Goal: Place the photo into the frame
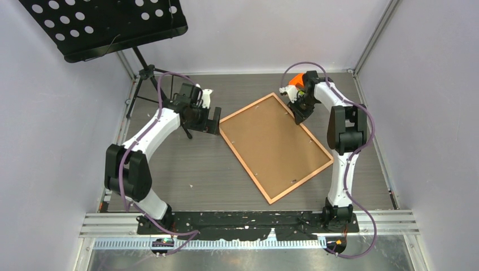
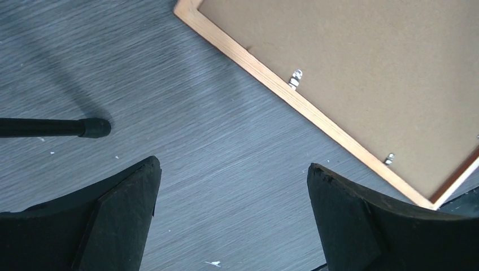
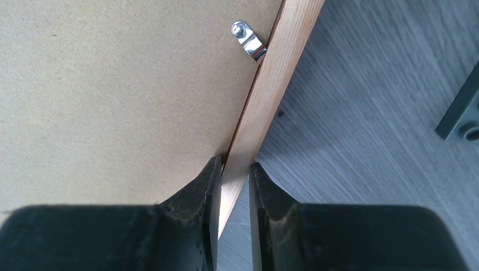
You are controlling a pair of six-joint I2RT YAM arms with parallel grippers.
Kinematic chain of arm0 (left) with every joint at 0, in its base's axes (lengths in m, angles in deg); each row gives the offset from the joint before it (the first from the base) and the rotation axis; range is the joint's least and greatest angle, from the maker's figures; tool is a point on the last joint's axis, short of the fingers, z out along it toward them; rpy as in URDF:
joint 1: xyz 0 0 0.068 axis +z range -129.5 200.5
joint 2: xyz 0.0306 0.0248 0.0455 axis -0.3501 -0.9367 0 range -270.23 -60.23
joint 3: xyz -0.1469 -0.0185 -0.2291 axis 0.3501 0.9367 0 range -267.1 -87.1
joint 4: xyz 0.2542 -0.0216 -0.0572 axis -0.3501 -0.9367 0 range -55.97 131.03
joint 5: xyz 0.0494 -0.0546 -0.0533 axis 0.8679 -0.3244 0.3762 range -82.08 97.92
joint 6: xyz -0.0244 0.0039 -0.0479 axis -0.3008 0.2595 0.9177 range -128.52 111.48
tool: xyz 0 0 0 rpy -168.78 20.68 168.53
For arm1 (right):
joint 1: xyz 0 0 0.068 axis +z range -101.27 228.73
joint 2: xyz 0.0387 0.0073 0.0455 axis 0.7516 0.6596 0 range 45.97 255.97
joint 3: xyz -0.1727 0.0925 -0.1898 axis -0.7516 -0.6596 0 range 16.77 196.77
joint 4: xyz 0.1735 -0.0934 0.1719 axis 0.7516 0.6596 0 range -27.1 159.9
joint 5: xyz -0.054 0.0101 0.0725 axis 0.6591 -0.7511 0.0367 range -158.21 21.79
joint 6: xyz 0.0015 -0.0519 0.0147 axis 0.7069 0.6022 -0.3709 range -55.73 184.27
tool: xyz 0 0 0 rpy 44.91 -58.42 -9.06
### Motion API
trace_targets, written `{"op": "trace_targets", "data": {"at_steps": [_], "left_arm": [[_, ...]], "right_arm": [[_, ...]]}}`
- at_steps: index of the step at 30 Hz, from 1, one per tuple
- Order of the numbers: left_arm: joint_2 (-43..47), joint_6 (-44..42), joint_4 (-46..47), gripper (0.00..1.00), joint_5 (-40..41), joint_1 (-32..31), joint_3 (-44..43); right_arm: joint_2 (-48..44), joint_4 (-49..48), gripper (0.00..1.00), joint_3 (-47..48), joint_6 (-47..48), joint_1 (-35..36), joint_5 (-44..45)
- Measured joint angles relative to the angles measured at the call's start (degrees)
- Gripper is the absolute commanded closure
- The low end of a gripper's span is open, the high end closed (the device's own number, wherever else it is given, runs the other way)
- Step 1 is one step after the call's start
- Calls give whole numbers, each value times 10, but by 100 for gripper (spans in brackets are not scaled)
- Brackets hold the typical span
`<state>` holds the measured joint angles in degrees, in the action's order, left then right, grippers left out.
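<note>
The frame (image 1: 245, 162) lies face down and askew on the grey table, its thin orange-brown border around a plain brown backing board (image 1: 274, 144). The photo is hidden from every view. My right gripper (image 1: 297, 116) is at the frame's far right edge. In the right wrist view it (image 3: 233, 166) is shut on the wooden border (image 3: 277, 79), below a metal clip (image 3: 247, 38). My left gripper (image 1: 213, 121) is open and empty just off the frame's left corner. In the left wrist view it (image 2: 233, 165) is over bare table, the border (image 2: 316, 113) to its upper right.
A black perforated music stand (image 1: 107, 22) hangs over the far left on tripod legs (image 1: 144, 73); one leg tip (image 2: 93, 127) lies left of my left gripper. Walls enclose the table on three sides. A dark grey block (image 3: 460, 113) is right of the frame.
</note>
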<state>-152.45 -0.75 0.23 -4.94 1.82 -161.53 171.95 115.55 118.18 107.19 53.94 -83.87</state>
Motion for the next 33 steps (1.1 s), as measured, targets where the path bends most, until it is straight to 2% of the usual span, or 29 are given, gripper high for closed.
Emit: {"op": "trace_targets", "data": {"at_steps": [6, 19, 33], "left_arm": [[-12, -9, 0, 0, 17, 0, 0], [-107, -25, -24, 0, 64, 0, -62], [-245, -24, -80, 0, 71, -6, -179]], "right_arm": [[17, 26, 94, 29, 47, 23, 15], [59, 75, 94, 105, 133, 141, 31], [90, 97, 94, 160, 213, 162, 47]]}}
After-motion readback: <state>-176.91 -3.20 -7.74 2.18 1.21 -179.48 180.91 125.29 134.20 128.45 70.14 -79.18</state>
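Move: The right hand grips the frame's right-hand long side; the frame's middle lies about 11 cm back and 10 cm left of it, the orange spool about 16 cm ahead and 2 cm right. From the open left hand, the frame's far short side is roughly 7 cm ahead, 14 cm right and 10 cm below; the tripod foot is some 5 cm back and 11 cm left, equally low. Still pinching, the right drags the frame left about 11 cm, turning counter-clockwise; the open left sinks forward. ##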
